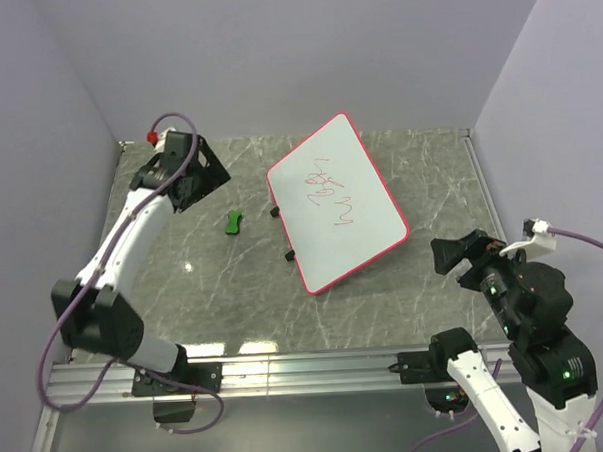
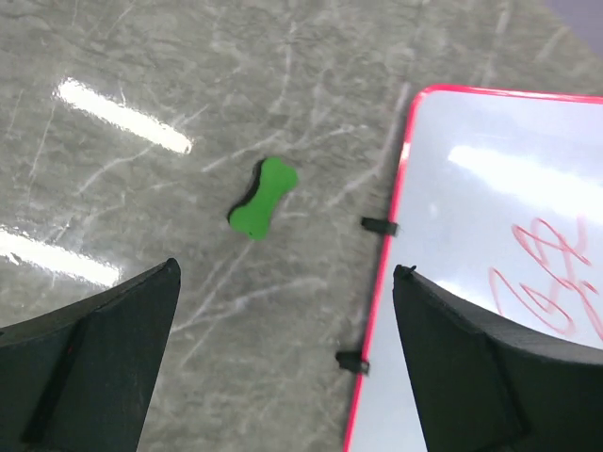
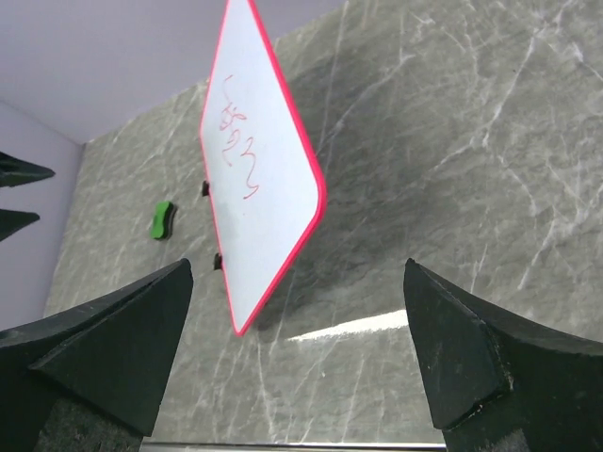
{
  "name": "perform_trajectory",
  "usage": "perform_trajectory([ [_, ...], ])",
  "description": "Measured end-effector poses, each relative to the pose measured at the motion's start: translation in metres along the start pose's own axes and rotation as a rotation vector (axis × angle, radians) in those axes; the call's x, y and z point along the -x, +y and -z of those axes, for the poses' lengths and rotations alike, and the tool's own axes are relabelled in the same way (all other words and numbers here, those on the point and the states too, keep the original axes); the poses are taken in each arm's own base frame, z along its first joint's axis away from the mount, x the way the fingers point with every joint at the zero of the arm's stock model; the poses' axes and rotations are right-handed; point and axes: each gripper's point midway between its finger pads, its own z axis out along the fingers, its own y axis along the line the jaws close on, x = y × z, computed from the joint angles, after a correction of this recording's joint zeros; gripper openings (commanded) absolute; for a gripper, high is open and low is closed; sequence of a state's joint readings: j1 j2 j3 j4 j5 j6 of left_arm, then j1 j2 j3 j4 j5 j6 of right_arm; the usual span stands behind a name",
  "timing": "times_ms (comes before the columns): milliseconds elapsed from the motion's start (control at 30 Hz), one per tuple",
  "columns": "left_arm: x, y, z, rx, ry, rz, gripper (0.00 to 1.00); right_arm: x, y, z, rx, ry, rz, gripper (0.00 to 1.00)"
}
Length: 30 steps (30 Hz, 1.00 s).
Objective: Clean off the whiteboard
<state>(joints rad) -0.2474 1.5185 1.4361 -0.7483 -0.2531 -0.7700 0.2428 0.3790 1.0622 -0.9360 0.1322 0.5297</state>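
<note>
The whiteboard [image 1: 337, 200] lies tilted on the grey marble table, white with a red-pink rim, red scribbles [image 1: 327, 193] on it and two black clips on its left long edge. It also shows in the left wrist view, whiteboard [image 2: 490, 188], and in the right wrist view, whiteboard [image 3: 254, 179]. A small green eraser [image 1: 233, 221] lies to its left, eraser [image 2: 263, 197], eraser [image 3: 162, 219]. My left gripper [image 1: 194, 171] hovers open above the table's far left, back from the eraser, left gripper [image 2: 287, 273]. My right gripper [image 1: 458, 251] stands open to the right of the board's near corner, right gripper [image 3: 297, 273]. Neither holds anything.
Lilac walls close in the table on the left, back and right. An aluminium rail [image 1: 288, 365] runs along the near edge where the arm bases are bolted. Bare marble [image 1: 429, 170] lies right of the board.
</note>
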Motion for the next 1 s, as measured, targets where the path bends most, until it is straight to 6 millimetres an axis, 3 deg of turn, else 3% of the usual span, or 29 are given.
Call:
perform_trajectory([
  [67,0.001,-0.002,0.021,-0.065,-0.022,0.01,0.99,-0.002,0.001,0.007,0.021,-0.003,-0.002,1.0],
  [200,-0.025,0.009,0.03,-0.115,0.017,-0.016,1.0,-0.01,0.004,0.015,0.063,0.02,-0.002,1.0],
  [300,-0.052,0.012,0.01,-0.097,0.093,-0.072,0.93,-0.017,0.005,0.018,0.077,0.05,0.004,1.0],
  [500,-0.103,0.015,-0.034,-0.059,0.214,-0.21,0.91,-0.03,0.004,0.022,0.09,0.105,0.027,1.0],
  [700,-0.111,0.01,-0.069,-0.069,0.227,-0.3,0.82,-0.044,0.0,0.026,0.098,0.141,0.02,1.0],
  [867,-0.124,0.018,-0.104,-0.041,0.273,-0.36,0.76,-0.056,-0.008,0.021,0.068,0.177,0.015,1.0],
  [1000,-0.12,0.02,-0.125,-0.023,0.286,-0.387,0.74,-0.064,-0.011,0.016,0.049,0.201,-0.003,1.0],
])
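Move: The green eraser lies about 20 cm below the left hand, some 4 cm to its right and 2 cm ahead. From that eraser, the upper black clip is roughly 10 cm right and 2 cm farther out, the lower clip 14 cm right and 9 cm nearer, and the whiteboard's middle 25 cm right, 3 cm farther out. From the right hand the eraser is about 43 cm left, 25 cm ahead and 30 cm down. Left hand draws back, sinks about 17 cm, then forward to the eraser, fingers narrowing; right hand sinks back. ##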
